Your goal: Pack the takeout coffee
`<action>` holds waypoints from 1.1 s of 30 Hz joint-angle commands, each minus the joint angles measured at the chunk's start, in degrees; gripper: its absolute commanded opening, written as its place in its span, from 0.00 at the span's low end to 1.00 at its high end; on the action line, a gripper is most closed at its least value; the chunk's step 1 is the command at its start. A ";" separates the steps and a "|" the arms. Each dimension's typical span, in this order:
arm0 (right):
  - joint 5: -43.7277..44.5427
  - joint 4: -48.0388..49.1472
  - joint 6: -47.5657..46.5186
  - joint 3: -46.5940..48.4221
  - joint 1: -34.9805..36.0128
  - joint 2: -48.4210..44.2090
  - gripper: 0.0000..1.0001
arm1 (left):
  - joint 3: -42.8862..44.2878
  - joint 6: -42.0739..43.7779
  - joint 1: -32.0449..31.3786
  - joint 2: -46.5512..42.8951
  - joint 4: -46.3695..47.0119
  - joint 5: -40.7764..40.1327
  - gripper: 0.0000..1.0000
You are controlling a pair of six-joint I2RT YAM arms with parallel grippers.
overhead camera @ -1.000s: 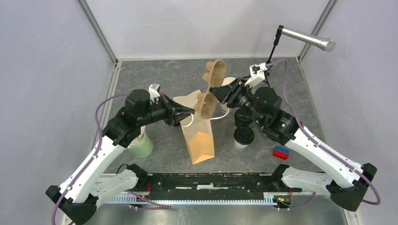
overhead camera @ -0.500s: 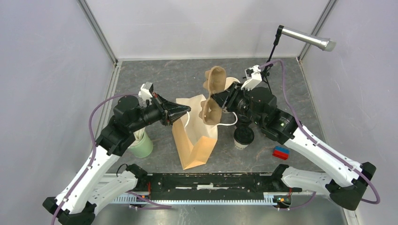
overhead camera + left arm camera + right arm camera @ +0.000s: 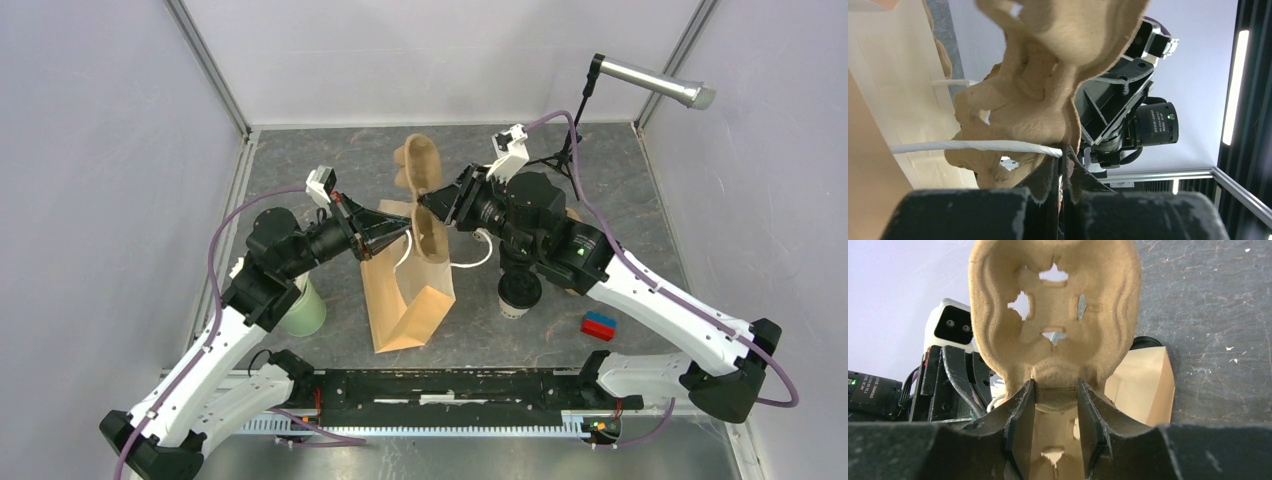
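A takeout coffee (image 3: 519, 291), a cream cup with a black lid, stands on the table right of the bag, partly under my right arm. The brown paper bag (image 3: 405, 300) stands tilted in the middle. My left gripper (image 3: 404, 229) is shut on the bag's white cord handle (image 3: 973, 145), pinched at the fingertips of the left gripper (image 3: 1066, 159). My right gripper (image 3: 432, 205) is shut on the middle ridge of a tan pulp cup carrier (image 3: 422, 190), held on edge above the bag's mouth. In the right wrist view the carrier (image 3: 1055, 305) rises between the fingers of the right gripper (image 3: 1055, 390).
A pale green cup (image 3: 301, 311) stands beside my left arm. A red and blue block (image 3: 598, 325) lies at the right, near the front. A microphone on a stand (image 3: 655, 84) sits at the back right corner. Walls close off the left, right and far sides.
The right gripper moved slightly left and the left gripper rose a little. The bag was pulled left by its handle and tilted. The carrier travelled left with the right gripper, over the bag's mouth.
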 commanded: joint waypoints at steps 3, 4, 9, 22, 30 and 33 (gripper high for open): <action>2.56 -0.76 1.46 3.36 0.62 1.59 0.39 | 0.32 0.86 0.17 -0.13 7.09 1.36 0.02; 2.89 -1.18 1.49 3.30 0.65 1.61 0.39 | 0.34 0.90 0.21 0.03 7.10 1.43 0.02; 4.01 -1.76 1.44 1.23 1.93 1.42 0.39 | 0.14 0.82 0.21 0.64 7.62 1.76 0.03; 9.47 -3.65 -1.14 -4.66 6.99 0.66 0.38 | -1.93 1.92 0.17 -2.86 2.93 -0.97 0.02; 10.89 -3.91 -5.06 -4.08 9.10 0.73 0.38 | -3.73 2.22 0.21 -5.78 1.12 -2.51 0.02; 11.32 -4.47 -7.08 -2.20 10.62 1.50 0.38 | -3.54 2.55 0.22 -5.50 1.46 -2.34 0.02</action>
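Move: The right hand already grips the cup carrier by its middle, held on end. The open mouth of the bag lies about 9 cm below that hand, 4 cm back and 1 cm to its left. On the table some 30 cm below, the near lidded cup is about 19 cm right and 4 cm back, the second 18 cm right and 4 cm ahead. From the left hand, which holds a bag handle, the mouth is about 9 cm below and 2 cm right, neither ahead nor back. After hardly moving at first, the right hand lowers the carrier about 7 cm into the open bag, drawing back some 3 cm and edging slightly left while it tips about 10 to 15 degrees, left side down, fingers still shut on the carrier's narrow waist. The left hand keeps its pinch on the white rope handle beside it, staying nearly in place before easing about 1 cm back and 1 cm left, away from the right hand, as the carrier goes down. ##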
